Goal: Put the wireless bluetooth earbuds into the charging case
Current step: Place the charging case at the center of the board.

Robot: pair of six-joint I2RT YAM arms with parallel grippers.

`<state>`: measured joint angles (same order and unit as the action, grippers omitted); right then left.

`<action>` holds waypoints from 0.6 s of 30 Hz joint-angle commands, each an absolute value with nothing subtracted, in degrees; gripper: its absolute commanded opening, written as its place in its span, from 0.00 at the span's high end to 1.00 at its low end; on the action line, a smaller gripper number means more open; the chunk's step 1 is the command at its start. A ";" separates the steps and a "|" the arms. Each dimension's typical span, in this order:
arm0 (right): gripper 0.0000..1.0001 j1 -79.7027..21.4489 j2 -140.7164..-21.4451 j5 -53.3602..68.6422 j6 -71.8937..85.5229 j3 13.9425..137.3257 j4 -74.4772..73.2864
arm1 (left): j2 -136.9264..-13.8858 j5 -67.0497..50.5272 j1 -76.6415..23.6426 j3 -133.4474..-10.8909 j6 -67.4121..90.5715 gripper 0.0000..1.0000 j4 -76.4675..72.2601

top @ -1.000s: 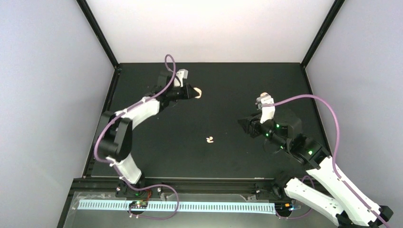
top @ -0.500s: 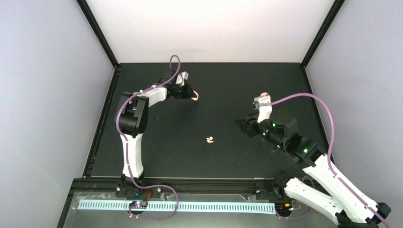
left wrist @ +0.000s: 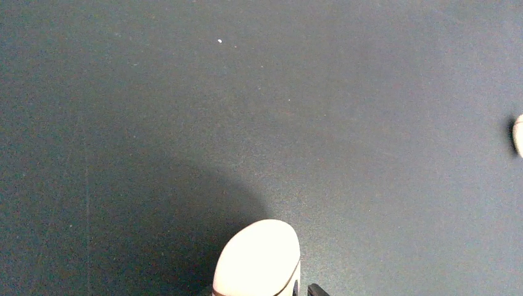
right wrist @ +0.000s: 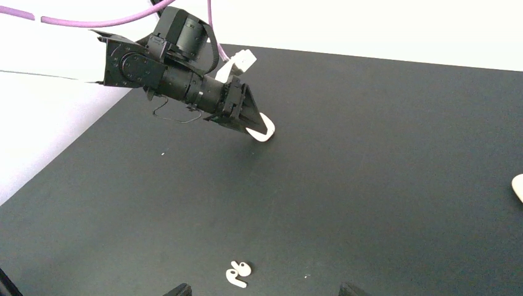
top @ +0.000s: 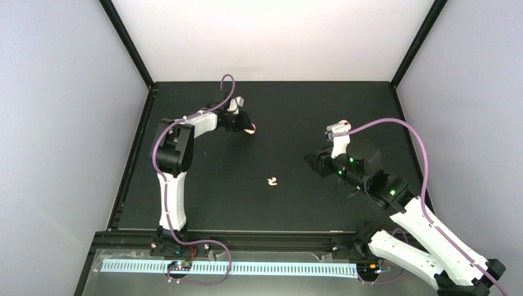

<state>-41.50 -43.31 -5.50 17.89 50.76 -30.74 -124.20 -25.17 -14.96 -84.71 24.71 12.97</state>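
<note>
Two tiny cream earbuds (top: 272,181) lie touching each other mid-table, just ahead of my right gripper's fingertips in the right wrist view (right wrist: 238,274). The cream egg-shaped charging case (right wrist: 263,130) rests on the mat at the far left with its lid shut. It sits at the tips of my left gripper (top: 245,126), and in the left wrist view the case (left wrist: 259,259) fills the bottom edge. A thin dark gap shows beside one finger, so the grip is unclear. My right gripper (top: 310,161) hovers open right of the earbuds, holding nothing.
A cream object (right wrist: 518,187), cut off by the frame edge, lies on the mat at the far side, partly behind my right wrist's camera mount (top: 338,132). The black mat ends at white walls and black frame posts.
My left arm has folded its elbow back, and its gripper with the case has shifted slightly left and down onto the mat. My right gripper has crept a little left.
</note>
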 commanded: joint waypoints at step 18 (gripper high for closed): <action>0.38 -41.66 -44.87 -5.96 18.82 52.47 -28.04 | -105.10 -19.38 -12.21 -69.92 22.99 0.01 14.97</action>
<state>-41.50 -43.75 -5.50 18.04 50.78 -30.28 -112.36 -21.50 -12.71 -72.53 23.40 12.93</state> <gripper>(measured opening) 0.620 0.986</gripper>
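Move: The charging case is between the left hand's fingertips, down at the board, its middle about 1 cm right of, 1 cm behind and 1 cm below the hand point. From that hand the pair of earbuds lies roughly 25 cm back and 8 cm right, while a second case is some 32 cm right and 2 cm farther out. From the idle right hand, the charging case is about 27 cm ahead, 17 cm left and 27 cm below. The left hand first stays over its spot at the board and spreads its already parting fingers from about a third open to fully wide, rising barely 1 cm, to set the charging case free. Then, with the fingers still opening, it draws off to its left and back, away from the case, by about 5 cm and ends roughly 2 cm higher, the wrist turning hardly at all. ##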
